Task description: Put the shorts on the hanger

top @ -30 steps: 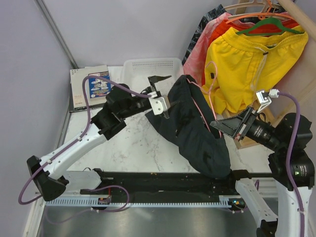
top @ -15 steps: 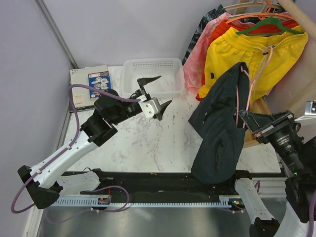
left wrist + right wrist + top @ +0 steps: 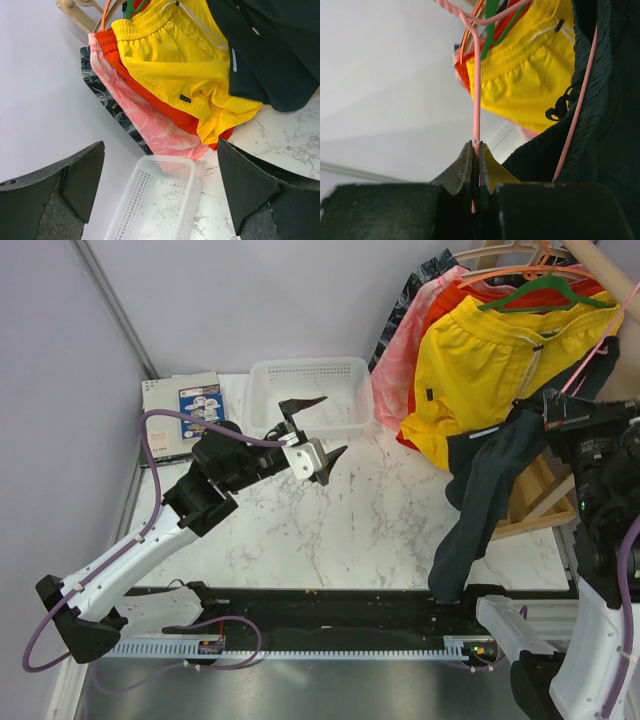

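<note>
The dark shorts (image 3: 478, 502) hang draped over the pale-pink hanger (image 3: 592, 352) at the right side of the table, their lower end trailing down to the front edge. My right gripper (image 3: 556, 406) is raised beside the clothes rack. In the right wrist view the right gripper (image 3: 476, 146) is shut on the hanger's thin pink rod (image 3: 476, 85), with the shorts (image 3: 607, 125) to its right. Over the marble tabletop by the basket, my left gripper (image 3: 312, 432) stands open and holds nothing. In the left wrist view the left gripper (image 3: 159, 186) is open and the shorts (image 3: 272, 55) show at the upper right.
A white basket (image 3: 262, 390) stands at the back of the table, with a box (image 3: 180, 412) to its left. Yellow shorts (image 3: 500, 360) on a green hanger (image 3: 545, 290), orange hangers and pink and orange clothes hang at the back right over a wooden stand (image 3: 530, 508).
My right arm has swung right and upward, carrying the hanger and shorts from the table's middle to the rack. My left gripper came off the shorts and drew back left, then stayed still.
</note>
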{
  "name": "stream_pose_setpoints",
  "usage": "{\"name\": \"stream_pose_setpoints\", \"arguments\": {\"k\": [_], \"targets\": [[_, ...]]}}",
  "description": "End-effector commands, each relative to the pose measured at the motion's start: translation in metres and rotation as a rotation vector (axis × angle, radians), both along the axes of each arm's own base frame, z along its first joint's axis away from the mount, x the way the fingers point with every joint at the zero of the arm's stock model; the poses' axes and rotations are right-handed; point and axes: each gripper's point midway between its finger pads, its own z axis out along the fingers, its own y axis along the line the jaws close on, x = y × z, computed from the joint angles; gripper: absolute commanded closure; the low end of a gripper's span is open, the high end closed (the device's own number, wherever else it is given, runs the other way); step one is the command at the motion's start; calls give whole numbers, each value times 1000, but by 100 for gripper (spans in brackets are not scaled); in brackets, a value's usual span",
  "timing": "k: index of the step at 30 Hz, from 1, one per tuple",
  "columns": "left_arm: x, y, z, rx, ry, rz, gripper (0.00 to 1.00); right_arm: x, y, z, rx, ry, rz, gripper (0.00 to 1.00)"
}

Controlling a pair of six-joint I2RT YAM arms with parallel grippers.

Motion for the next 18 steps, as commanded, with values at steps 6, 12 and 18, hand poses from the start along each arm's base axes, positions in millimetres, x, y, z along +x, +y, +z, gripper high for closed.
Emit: {"name": "stream_pose_setpoints", "arguments": {"k": [6, 12, 18], "targets": [[-8, 2, 28, -77, -3, -24, 1, 46, -36, 67, -4, -227, -184, 100], [-8, 4, 27, -94, 14, -19, 1, 81, -53, 45, 16, -167, -271, 100], [-3, 5, 14, -71, 23, 7, 1, 111, -48, 5, 50, -116, -241, 100]]}}
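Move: The stretch of wooden rail I want, just on my side of the green hanger, lies roughly 25 cm ahead of my right hand, 6 cm to its right and perhaps 8 cm above it. The green hanger's middle is about 28 cm ahead, 7 cm right and slightly higher than the hand; the yellow shorts hang some 20 cm ahead, 2 cm left and 12 cm below. From my left hand that rail spot is roughly 28 cm ahead, 50 cm right and 15 cm up. Still pinching one shoulder of the pink hanger, with the dark shorts hanging from it, I carry it forward about 10 cm and some 5 cm to the right with my right hand, towards the rail in front of the green hanger. The hand lifts slightly, then sinks again, while the wrist swings roughly 15 degrees clockwise and the grip stays shut. ##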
